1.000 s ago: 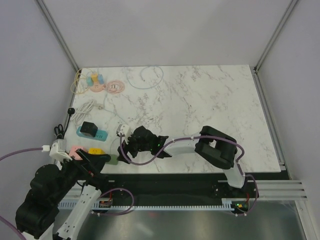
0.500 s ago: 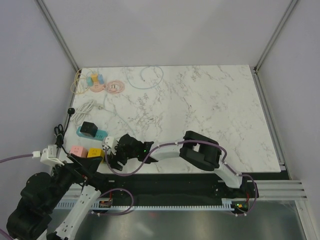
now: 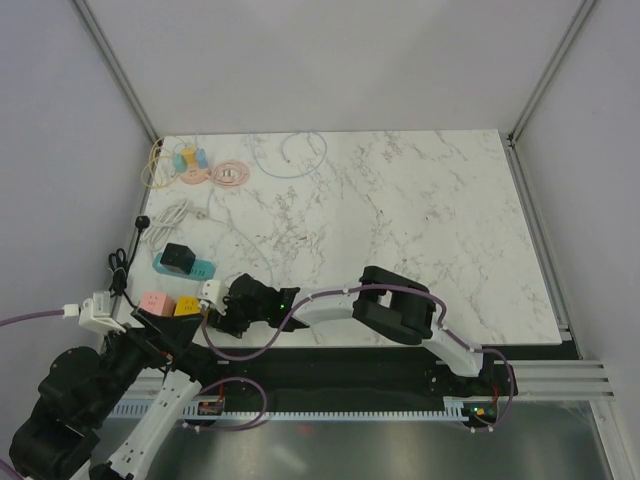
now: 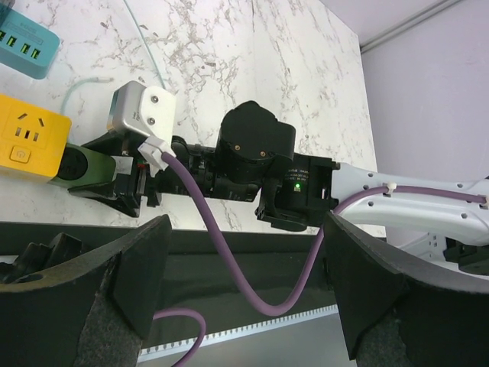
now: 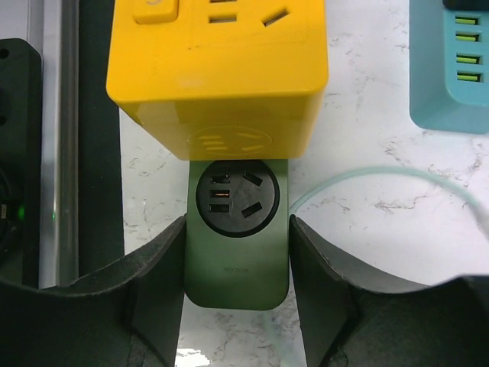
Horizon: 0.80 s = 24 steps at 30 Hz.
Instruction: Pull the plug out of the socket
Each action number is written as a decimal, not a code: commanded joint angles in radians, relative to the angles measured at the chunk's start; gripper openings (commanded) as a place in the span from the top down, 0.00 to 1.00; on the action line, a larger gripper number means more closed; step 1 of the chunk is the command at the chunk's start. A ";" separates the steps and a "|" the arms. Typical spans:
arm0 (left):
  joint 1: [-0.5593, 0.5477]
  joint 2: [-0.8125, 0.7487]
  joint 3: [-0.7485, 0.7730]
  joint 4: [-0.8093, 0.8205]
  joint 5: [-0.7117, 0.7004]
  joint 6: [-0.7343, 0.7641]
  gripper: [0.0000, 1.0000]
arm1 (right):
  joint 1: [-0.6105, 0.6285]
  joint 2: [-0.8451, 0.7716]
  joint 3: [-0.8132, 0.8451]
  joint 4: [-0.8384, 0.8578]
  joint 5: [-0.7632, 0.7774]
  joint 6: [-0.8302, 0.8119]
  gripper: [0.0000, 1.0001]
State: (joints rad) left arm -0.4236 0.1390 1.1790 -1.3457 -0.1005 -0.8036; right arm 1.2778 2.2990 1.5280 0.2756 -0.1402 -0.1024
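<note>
A green plug (image 5: 237, 252) with a round black face sticks out of the right side of a yellow socket cube (image 5: 218, 69). My right gripper (image 5: 237, 237) has come in from the plug's free end. Its two fingers (image 5: 157, 275) press on the plug's front and back sides, so it is shut on the plug. In the top view this gripper (image 3: 215, 318) lies low at the table's front left, beside the yellow socket (image 3: 186, 306), and hides the plug. My left gripper (image 4: 244, 283) hangs open and empty over the table's front edge, looking at the green plug (image 4: 84, 164).
A teal power strip (image 3: 195, 268) carrying a black cube (image 3: 178, 257) lies just behind the yellow socket. A pink cube (image 3: 152, 301) sits to its left. A pale green cable (image 5: 382, 180) curves past the plug. Coiled cables and small adapters (image 3: 205, 172) lie at the back left. The black front rail (image 5: 92, 153) runs close by.
My right arm swept left along the table's front to the yellow socket, and its jaws narrowed onto the green plug. My left arm stayed nearly in place.
</note>
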 commanded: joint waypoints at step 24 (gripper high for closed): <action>-0.015 0.168 -0.189 0.287 0.185 -0.005 0.17 | -0.305 -0.773 -0.873 -0.056 -0.090 -0.010 1.00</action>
State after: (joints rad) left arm -0.4355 0.2745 1.0096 -1.1748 0.0235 -0.8181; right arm 1.0313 1.5917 0.7570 0.3168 -0.1589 -0.1444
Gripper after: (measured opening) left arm 0.830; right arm 0.571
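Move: The right hand already holds the right-hand end of the green socket strip. From it the yellow plug stands about 7 cm left and 2 cm ahead, the pink plug 15 cm left and 2 cm ahead, both some 4 cm higher; the teal strip lies 14 cm ahead and 9 cm left, and the clear table spot 21 cm right, 5 cm ahead. From the open left hand, the yellow plug is about 12 cm ahead, 6 cm left and 22 cm below, with the pink plug 8 cm left of it. Keeping its pinch on the green strip's end, the right hand pulls the strip with both plugs some 21 cm to the right onto clear table, going level at first, then also rising about 5 cm and working about as far forward while turning some 10 degrees clockwise. The left hand, fingers staying wide open and touching nothing, starts a little later and follows the strip about 6 cm rightward and forward, sinking slightly as it tips down and turns a little clockwise. ##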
